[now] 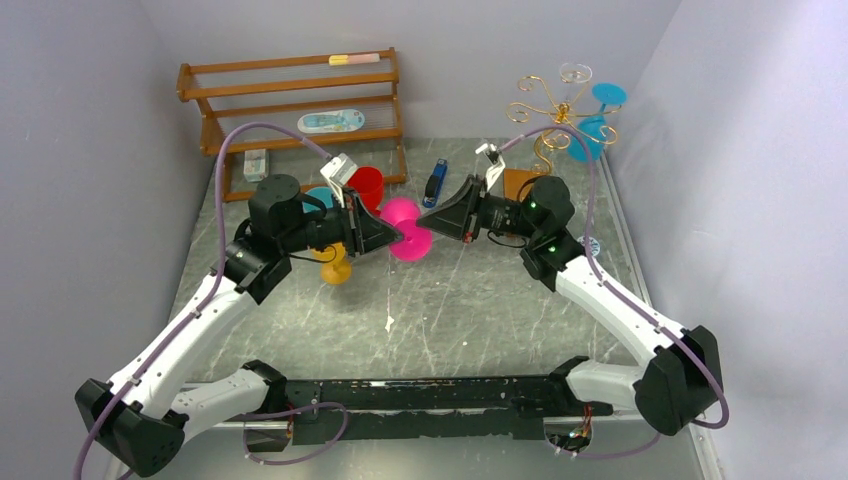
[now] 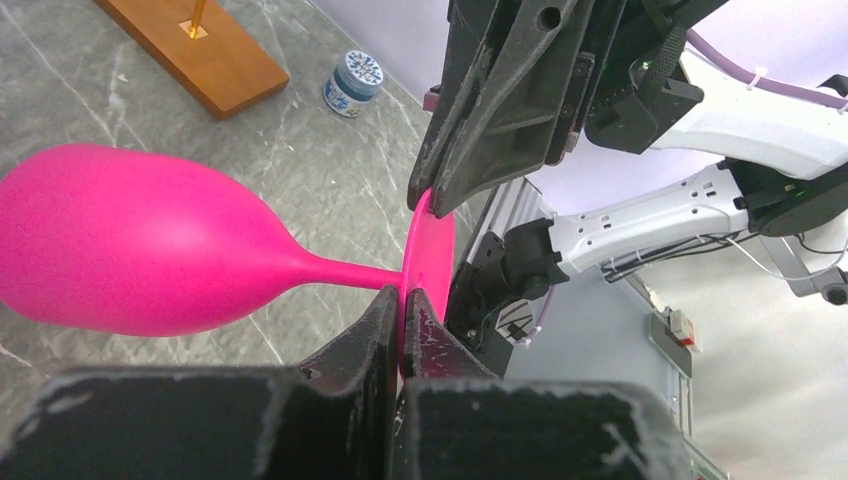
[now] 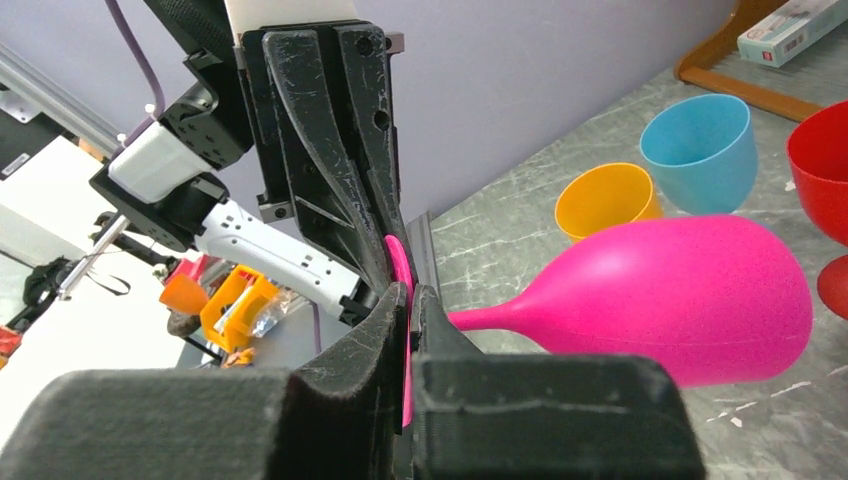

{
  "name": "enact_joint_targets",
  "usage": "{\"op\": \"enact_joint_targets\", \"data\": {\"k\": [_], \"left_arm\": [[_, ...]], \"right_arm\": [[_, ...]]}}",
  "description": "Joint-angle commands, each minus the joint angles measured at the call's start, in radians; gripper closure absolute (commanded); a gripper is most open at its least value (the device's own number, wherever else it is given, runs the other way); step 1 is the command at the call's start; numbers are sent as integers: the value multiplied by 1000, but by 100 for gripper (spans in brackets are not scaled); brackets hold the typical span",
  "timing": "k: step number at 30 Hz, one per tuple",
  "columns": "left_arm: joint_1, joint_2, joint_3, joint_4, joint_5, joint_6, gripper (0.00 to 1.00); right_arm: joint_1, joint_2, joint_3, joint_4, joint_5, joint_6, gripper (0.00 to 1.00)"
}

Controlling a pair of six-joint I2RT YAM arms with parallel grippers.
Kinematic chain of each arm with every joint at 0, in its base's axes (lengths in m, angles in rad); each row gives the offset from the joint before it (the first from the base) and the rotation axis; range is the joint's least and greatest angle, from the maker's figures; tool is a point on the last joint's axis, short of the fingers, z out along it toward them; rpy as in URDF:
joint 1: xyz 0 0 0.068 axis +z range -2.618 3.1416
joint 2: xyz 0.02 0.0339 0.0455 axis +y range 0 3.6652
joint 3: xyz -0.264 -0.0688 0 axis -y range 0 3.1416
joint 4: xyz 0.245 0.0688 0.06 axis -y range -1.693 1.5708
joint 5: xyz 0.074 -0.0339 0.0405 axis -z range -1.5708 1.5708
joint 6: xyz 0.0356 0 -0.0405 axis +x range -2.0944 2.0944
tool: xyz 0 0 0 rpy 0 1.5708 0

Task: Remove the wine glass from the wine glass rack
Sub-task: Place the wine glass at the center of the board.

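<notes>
A pink wine glass [image 1: 402, 215] hangs upside down above the table, off the rack, its bowl [image 2: 130, 250] toward the table. My left gripper [image 2: 405, 305] is shut on the near rim of its foot [image 2: 432, 240]. From the opposite side my right gripper [image 3: 410, 300] is shut on the same foot disc. In the top view the left gripper [image 1: 400, 238] and right gripper [image 1: 432, 228] meet tip to tip at the glass. The wine glass rack [image 1: 555, 110], gold wire on a wooden base [image 2: 200, 50], stands at the far right, still carrying one blue glass [image 1: 605, 95] and a clear one [image 1: 575, 72].
A brown slatted shelf [image 1: 300, 100] stands at the far left. Below the glass stand a red glass [image 3: 820, 160], a blue cup [image 3: 697, 150] and an orange cup [image 3: 605, 200]. A blue tool [image 1: 435, 183] lies near the rack base, and a small round tin [image 2: 354, 80] sits by the right wall.
</notes>
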Motion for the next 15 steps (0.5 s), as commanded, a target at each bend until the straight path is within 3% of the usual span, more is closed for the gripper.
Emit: {"op": "enact_joint_targets", "data": {"k": [1,7,11,15], "left_arm": [[2,-7,-6,55,30,5,95],[3,1,-12,82,63,3,95],[2,9,-15,99,94,6,95],[2,14,-17,112,121,12,95]], "right_arm": [[7,-49,-37,16,33,17,89],[7,-107,-84,41,23,7,53],[8,-155,-177,111,25,12,44],[21,-175,-271,254,44,111,41]]}}
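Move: The pink wine glass hangs bowl-down and tilted forward, its foot pinched by both hands. Its middle is about 7 cm ahead of the left hand, 1 cm to its right and 5 cm below; from the right hand about 5 cm ahead, 2 cm left and 7 cm below. Standing some 22 cm below the left hand are the orange glass, 12 ahead and 15 left; the cyan, 20 ahead and 18 left; and the red, 25 ahead and 7 left. The right fingers let go of the pink glass's foot, opening from shut to a bit over half wide, while the left fingers keep their pinch on its edge. The right hand backs off towards its base and to the right, away from the foot, about 4 cm in all, sinking a little at the end with hardly any turn; the left hand all but stays in place. ##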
